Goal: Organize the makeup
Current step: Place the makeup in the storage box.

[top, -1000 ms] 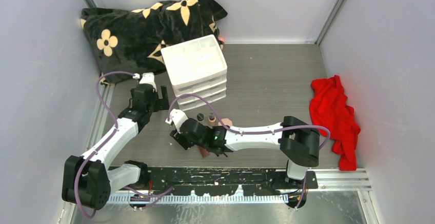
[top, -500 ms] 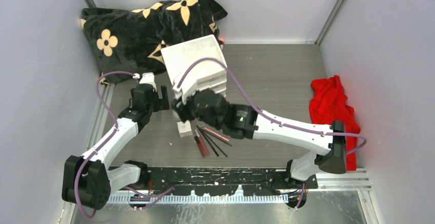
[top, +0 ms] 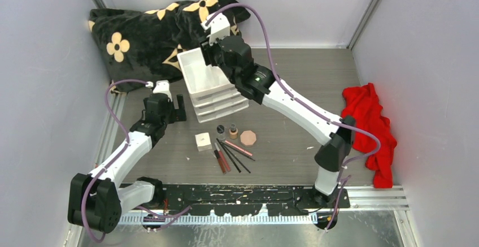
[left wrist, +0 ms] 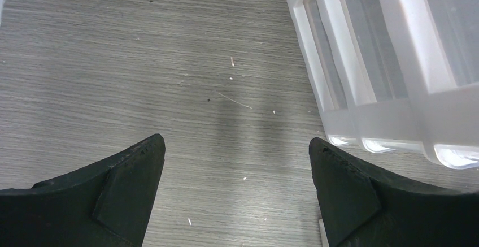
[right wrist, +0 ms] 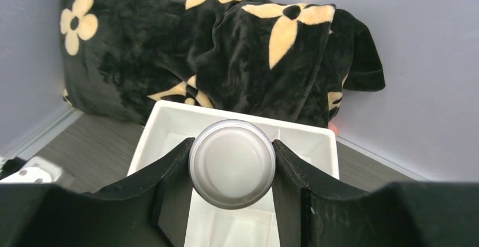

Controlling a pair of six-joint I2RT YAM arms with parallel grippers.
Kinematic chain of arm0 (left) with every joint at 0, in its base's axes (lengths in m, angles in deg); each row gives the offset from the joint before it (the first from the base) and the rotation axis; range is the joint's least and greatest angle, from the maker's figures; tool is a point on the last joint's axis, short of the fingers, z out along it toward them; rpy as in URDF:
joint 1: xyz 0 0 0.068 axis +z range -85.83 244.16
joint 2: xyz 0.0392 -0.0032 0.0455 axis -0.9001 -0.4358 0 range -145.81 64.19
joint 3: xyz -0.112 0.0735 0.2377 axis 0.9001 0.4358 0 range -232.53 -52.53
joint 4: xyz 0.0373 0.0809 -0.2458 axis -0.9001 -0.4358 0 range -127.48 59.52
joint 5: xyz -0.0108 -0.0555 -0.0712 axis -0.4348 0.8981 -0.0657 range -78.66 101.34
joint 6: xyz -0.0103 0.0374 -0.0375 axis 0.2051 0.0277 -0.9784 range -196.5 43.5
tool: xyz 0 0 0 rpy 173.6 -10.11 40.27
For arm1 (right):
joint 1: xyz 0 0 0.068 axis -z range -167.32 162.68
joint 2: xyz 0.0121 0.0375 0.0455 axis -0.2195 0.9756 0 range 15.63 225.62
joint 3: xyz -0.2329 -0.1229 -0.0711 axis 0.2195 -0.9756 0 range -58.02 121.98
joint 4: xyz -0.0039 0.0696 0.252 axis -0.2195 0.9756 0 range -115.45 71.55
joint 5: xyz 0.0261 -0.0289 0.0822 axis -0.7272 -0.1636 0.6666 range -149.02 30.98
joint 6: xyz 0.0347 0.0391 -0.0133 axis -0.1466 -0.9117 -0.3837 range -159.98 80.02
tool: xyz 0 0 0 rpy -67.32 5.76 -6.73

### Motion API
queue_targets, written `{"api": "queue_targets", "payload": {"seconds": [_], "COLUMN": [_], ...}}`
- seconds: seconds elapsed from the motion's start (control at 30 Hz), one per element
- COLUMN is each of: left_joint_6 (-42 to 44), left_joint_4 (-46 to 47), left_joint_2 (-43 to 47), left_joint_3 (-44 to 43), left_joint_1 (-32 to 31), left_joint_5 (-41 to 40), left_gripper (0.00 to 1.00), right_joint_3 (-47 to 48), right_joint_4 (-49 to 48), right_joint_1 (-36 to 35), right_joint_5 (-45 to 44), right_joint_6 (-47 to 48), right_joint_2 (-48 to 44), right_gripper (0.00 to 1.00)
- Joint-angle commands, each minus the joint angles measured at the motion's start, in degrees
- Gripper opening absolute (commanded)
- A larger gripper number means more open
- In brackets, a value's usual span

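My right gripper (top: 210, 55) is shut on the white bottle (right wrist: 232, 170), whose round cap shows between the jaws. It holds the bottle over the open top tray (right wrist: 169, 111) of the white drawer unit (top: 217, 97). On the table in front of the unit lie a white square box (top: 203, 141), a dark-capped bottle (top: 221, 131), a tan bottle (top: 233, 130), a pink octagonal compact (top: 248, 138), red and pink tubes (top: 220, 159) and thin black pencils (top: 234, 157). My left gripper (top: 179, 107) is open and empty above the table (left wrist: 237, 162), just left of the drawer unit (left wrist: 367, 77).
A black pillow with tan flowers (top: 152, 29) lies against the back wall behind the drawer unit and shows in the right wrist view (right wrist: 226, 49). A red cloth (top: 367, 128) lies at the right wall. Grey walls close in the table on three sides.
My right arm rose from the front of the table with the white bottle and swung back over the drawer unit's top tray. The makeup it had covered now shows. The left arm has not moved.
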Motion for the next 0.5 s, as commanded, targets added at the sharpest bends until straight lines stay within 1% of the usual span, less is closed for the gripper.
{"api": "queue_targets", "payload": {"seconds": [0.0, 0.23, 0.47], "left_joint_6": [-0.1, -0.3, -0.3], "left_joint_4": [3.7, 4.1, 4.7], "left_joint_2": [1.1, 0.3, -0.6], "left_joint_3": [0.4, 0.2, 0.3], "left_joint_1": [-0.3, -0.3, -0.3], "left_joint_5": [0.2, 0.5, 1.5], "left_gripper": [0.98, 0.98, 0.97], "right_joint_3": [5.9, 10.4, 10.9], "right_joint_4": [-8.0, -10.9, -12.2], "right_joint_1": [2.1, 5.9, 9.1], "right_joint_5": [1.1, 0.3, 0.3], "right_joint_6": [2.5, 3.1, 1.6], "right_joint_2": [3.5, 8.9, 9.4], "right_gripper": [0.01, 0.01, 0.01]}}
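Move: The right hand already holds the white bottle above the storage box. The top tray's back right compartment lies about 9 cm ahead, 3 cm to the right and some 12 cm below. The box's own middle is about 5 cm ahead, 1 cm left and 20 cm down; the dark blanket is roughly 20 cm ahead and 15 cm left. From the idle left hand the compartment is about 13 cm ahead, 23 cm right and 13 cm higher. Carry the white bottle forward about 8 cm over the open top tray, towards its back right compartment, with the right hand. Let the hand sink some 4 cm over the first part, then level off, easing slightly right at the end. Turn the wrist only about 5 degrees clockwise and keep the fingers shut on the bottle. ##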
